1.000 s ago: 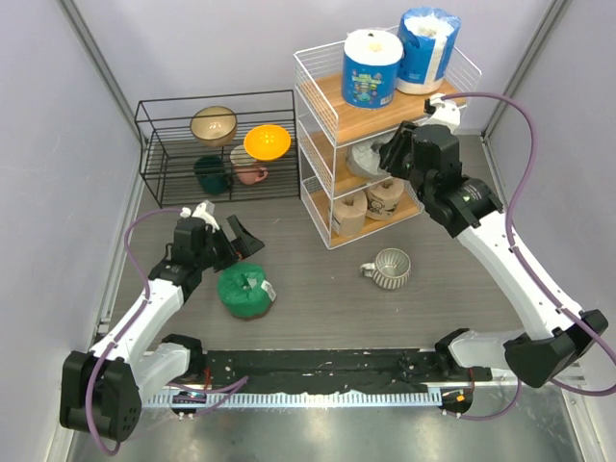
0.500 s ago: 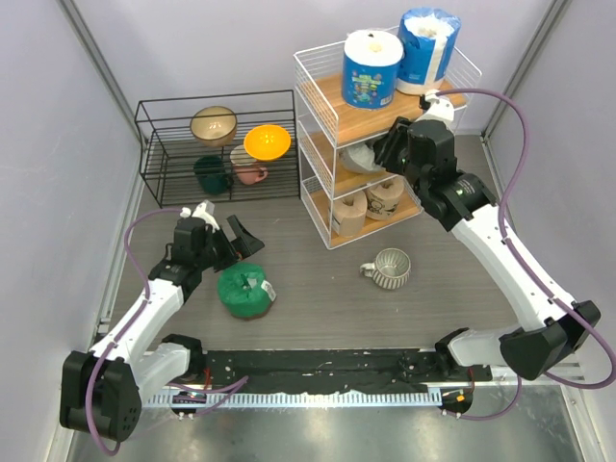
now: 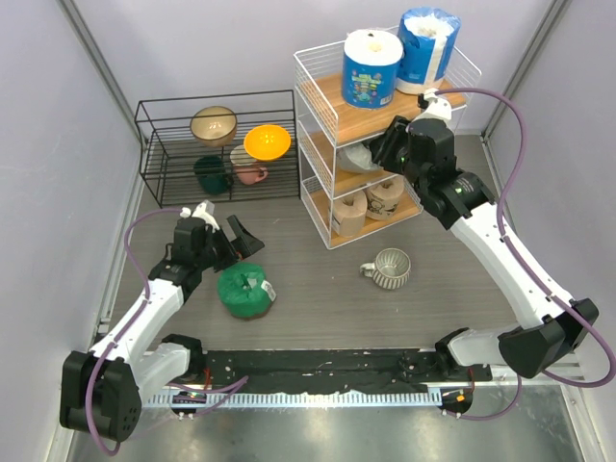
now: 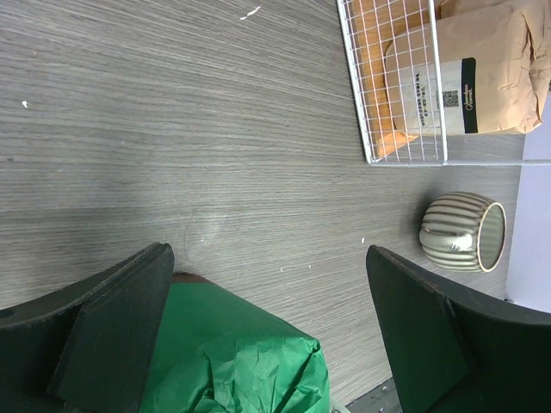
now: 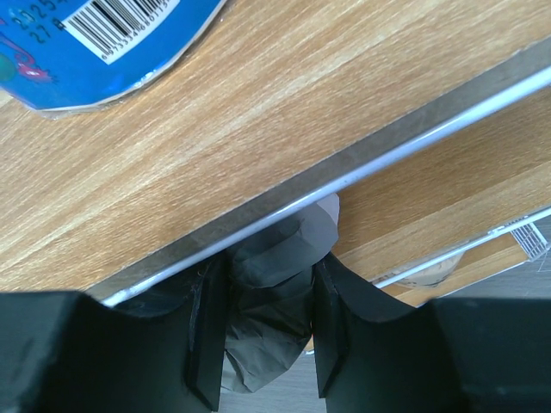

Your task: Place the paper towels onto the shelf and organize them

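The shelf [image 3: 334, 99] stands at the back right. Two blue-wrapped paper towels [image 3: 372, 67] [image 3: 428, 46] sit on its top board, and two tan ones [image 3: 349, 212] [image 3: 388, 197] on the bottom board. My right gripper [image 3: 383, 152] is shut on the grey roll [image 3: 359, 159] at the middle tier's opening. In the right wrist view the grey wrap [image 5: 271, 301] is pinched between the fingers just under the top board [image 5: 215, 146]. The green roll [image 3: 244, 289] lies on the table. My left gripper [image 4: 269, 267] hangs open above its end [image 4: 232, 353].
A low black wire rack [image 3: 217, 101] with bowls and cups stands at the back left. A ribbed mug [image 3: 390, 268] stands upright in front of the shelf, and it also shows in the left wrist view as a mug [image 4: 462, 231] beside the shelf's wire corner [image 4: 370, 129].
My right gripper has carried the grey roll slightly to the left, further into the middle tier. The left arm and green roll have not moved.
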`<control>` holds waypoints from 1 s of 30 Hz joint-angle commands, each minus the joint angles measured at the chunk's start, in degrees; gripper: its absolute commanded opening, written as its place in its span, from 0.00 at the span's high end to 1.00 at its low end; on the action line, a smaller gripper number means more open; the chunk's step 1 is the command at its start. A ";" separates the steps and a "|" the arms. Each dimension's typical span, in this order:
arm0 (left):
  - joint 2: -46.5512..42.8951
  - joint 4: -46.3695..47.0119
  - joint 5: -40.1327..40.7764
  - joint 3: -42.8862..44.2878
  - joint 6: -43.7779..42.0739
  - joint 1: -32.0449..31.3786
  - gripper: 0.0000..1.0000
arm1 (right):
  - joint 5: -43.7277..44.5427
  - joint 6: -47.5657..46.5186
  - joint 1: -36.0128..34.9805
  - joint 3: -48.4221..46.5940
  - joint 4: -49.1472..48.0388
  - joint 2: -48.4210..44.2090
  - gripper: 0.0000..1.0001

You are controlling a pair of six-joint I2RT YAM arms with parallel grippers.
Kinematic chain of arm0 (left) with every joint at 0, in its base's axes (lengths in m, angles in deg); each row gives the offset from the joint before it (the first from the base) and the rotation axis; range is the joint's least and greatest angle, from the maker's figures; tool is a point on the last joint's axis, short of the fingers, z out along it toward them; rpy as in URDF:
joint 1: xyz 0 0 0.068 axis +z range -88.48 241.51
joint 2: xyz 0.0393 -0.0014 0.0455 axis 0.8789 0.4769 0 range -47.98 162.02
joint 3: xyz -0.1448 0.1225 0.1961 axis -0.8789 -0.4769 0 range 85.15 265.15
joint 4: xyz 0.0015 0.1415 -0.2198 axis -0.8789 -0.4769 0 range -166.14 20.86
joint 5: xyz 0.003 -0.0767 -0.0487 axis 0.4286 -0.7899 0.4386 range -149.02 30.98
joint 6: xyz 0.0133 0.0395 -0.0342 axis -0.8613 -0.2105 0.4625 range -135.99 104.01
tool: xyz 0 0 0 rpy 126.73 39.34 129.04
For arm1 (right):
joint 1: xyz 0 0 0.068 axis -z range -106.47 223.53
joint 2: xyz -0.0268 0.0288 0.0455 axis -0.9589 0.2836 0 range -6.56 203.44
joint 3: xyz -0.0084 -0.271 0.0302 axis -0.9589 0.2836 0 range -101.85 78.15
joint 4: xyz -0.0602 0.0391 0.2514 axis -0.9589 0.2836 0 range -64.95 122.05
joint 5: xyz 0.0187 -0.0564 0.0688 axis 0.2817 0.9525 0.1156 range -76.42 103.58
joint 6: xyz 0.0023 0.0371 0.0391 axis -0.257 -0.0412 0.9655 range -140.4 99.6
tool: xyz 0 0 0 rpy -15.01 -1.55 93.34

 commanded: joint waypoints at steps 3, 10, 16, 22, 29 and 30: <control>-0.75 1.85 -0.27 0.22 0.26 -0.21 0.00 | -1.61 0.71 0.28 -1.49 -4.97 -1.08 0.62; -0.92 1.58 -0.09 0.31 0.17 -0.21 0.00 | -1.70 0.53 0.46 -1.67 -4.89 -1.52 0.46; -0.66 1.67 -0.27 0.31 0.17 -0.21 0.00 | -1.00 0.27 0.46 -1.93 -4.97 -2.40 0.36; -0.57 1.67 -0.27 0.31 0.17 -0.21 0.00 | -0.12 0.10 0.46 -2.55 -5.06 -2.93 0.30; -0.57 1.67 -0.27 0.31 0.17 -0.21 0.00 | 0.41 0.10 0.55 -1.32 -6.38 -4.68 0.29; -0.66 1.76 -0.27 0.31 0.17 -0.12 0.00 | 0.41 0.01 0.55 -1.14 -6.64 -5.12 0.29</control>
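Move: On the middle shelf, the grey paper towel roll is already between the right fingers, its middle about 4 cm ahead of the hand, 3 cm left and 5 cm below. On the top shelf overhead, the left blue roll stands about 6 cm ahead, 3 cm left and 13 cm up; the right blue roll about 9 cm ahead, 5 cm right and equally high. From the idle left hand the grey roll lies roughly 14 cm ahead, 22 cm right and 18 cm higher. Opening its fingers from a partial grip to about 70 percent, the right hand lets go of the grey roll while staying almost in place. As the gap widens it starts to withdraw slowly, rising about 1.5 cm and easing back some 1 cm from the roll, with the wrist barely turning. ##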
